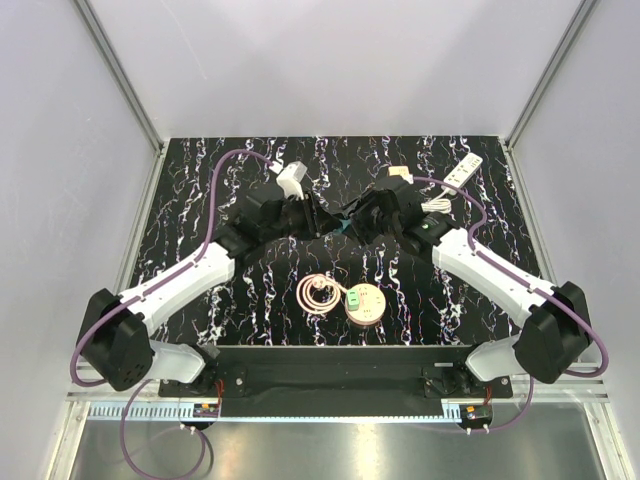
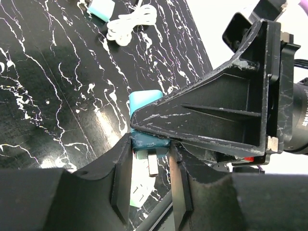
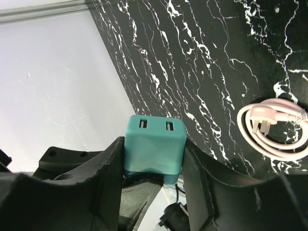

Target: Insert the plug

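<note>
The plug [image 3: 155, 137] is a teal block with two slots in its top face, and my right gripper [image 3: 154, 149] is shut on its sides. In the left wrist view its teal body [image 2: 144, 101] pokes out from under the right gripper's black finger, with a metal prong [image 2: 153, 163] pointing down. My left gripper [image 2: 149, 156] is shut on the plug's lower end, the prong between its fingers. From above, the left gripper [image 1: 322, 218] and the right gripper [image 1: 358, 222] meet over the middle of the table, and the plug [image 1: 342, 228] barely shows between them.
A white power strip [image 1: 462, 172] lies at the back right, with its white cable [image 2: 132, 21] coiled nearby. A white adapter [image 1: 291, 178] sits behind the right arm. A coiled pink cable [image 1: 318, 294] and a round beige socket [image 1: 363, 302] lie near the front.
</note>
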Action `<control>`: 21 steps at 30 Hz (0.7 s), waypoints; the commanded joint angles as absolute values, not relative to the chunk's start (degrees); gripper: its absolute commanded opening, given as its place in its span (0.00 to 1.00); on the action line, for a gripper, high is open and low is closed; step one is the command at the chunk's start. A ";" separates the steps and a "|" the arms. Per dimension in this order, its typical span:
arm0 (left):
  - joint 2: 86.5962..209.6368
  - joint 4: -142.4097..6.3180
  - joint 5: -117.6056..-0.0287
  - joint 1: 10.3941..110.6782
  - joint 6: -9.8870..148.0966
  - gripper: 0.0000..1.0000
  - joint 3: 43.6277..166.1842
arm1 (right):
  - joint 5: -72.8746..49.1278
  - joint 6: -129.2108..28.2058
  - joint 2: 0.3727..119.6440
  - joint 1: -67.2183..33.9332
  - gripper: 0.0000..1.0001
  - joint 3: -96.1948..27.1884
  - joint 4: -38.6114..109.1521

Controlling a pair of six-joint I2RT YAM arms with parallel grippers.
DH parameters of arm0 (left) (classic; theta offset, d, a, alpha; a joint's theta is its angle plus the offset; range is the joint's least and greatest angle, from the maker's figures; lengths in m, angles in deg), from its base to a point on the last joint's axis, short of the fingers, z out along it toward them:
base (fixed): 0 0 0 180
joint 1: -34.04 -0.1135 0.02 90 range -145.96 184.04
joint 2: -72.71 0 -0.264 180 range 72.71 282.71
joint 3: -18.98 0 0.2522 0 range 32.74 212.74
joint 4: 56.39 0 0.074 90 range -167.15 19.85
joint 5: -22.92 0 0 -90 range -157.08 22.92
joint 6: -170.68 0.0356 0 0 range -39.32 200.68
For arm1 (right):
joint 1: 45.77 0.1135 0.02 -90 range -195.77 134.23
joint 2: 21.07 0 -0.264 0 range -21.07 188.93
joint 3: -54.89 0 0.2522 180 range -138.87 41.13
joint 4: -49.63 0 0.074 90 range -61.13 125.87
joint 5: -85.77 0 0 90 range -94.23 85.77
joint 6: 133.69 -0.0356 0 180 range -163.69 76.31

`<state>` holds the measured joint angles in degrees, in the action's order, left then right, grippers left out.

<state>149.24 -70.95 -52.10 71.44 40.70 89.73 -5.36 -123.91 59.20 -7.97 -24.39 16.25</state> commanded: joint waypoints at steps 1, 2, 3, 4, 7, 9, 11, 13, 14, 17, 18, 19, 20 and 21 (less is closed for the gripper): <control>148.56 -65.23 -48.80 71.65 40.34 0.02 91.10 | -6.52 -118.32 56.89 -7.27 0.42 -24.70 19.87; 147.95 -65.58 -48.62 71.65 40.60 0.00 91.10 | -6.34 -117.00 56.19 -7.27 0.51 -24.53 19.78; 147.60 -65.75 -47.40 71.57 40.78 0.00 90.92 | -6.60 -114.73 55.84 -7.71 0.63 -24.26 19.78; 147.16 -65.75 -46.61 71.48 40.96 0.00 90.57 | -6.95 -113.66 55.22 -8.06 0.66 -23.91 19.78; 145.40 -65.84 -42.13 70.25 40.17 0.00 89.43 | -10.11 -108.83 52.85 -10.42 0.77 -22.07 20.05; 144.34 -65.15 -36.18 68.41 38.68 0.00 88.73 | -15.01 -102.53 51.18 -12.01 0.77 -21.19 20.31; 144.08 -65.58 -32.12 66.22 37.54 0.00 88.11 | -18.89 -98.29 49.25 -14.38 0.78 -20.49 20.05; 143.99 -64.88 -25.88 64.46 37.01 0.00 87.41 | -24.08 -92.22 46.62 -15.53 0.78 -19.52 20.22; 143.90 -64.35 -23.86 64.01 36.65 0.00 87.40 | -27.66 -90.20 45.73 -15.97 0.77 -19.34 20.48; 144.34 -62.24 -16.30 63.30 36.21 0.00 87.58 | -34.97 -83.51 42.83 -16.33 0.75 -18.55 23.29; 144.52 -60.93 -12.97 63.30 35.95 0.00 88.19 | -38.56 -81.33 42.22 -16.41 0.75 -18.55 23.91; 144.95 -59.70 -11.46 63.39 35.25 0.00 88.28 | -40.08 -80.52 41.16 -16.33 0.74 -18.20 24.35; 145.13 -56.65 -8.92 63.39 33.33 0.00 88.28 | -41.83 -78.86 40.55 -16.33 0.73 -18.20 24.61; 145.13 -55.14 -7.68 63.39 32.44 0.00 88.11 | -42.63 -78.32 40.10 -16.33 0.72 -18.11 24.88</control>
<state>145.59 -64.72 -19.20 63.25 35.82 87.43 -32.50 -86.74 42.59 -16.27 -18.31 20.84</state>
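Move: The teal plug is already clamped between the fingers of both grippers, at the left hand point and about 1 cm left of the right one. From the left gripper the round socket lies roughly 12 cm back, 5 cm right and 20 cm below, with the green plug on it about 3 cm left of its middle. The coiled pink cable lies some 9 cm back and 5 cm left of that gripper, equally low. Open the right gripper wide to free the teal plug, then draw it off to the right, and on back and up about 7 cm each, fingers tipping up and swinging counter-clockwise some 30 degrees. Keep the left fingers shut on the plug and carry it back and up about 5 cm, turning clockwise some 20 degrees. ##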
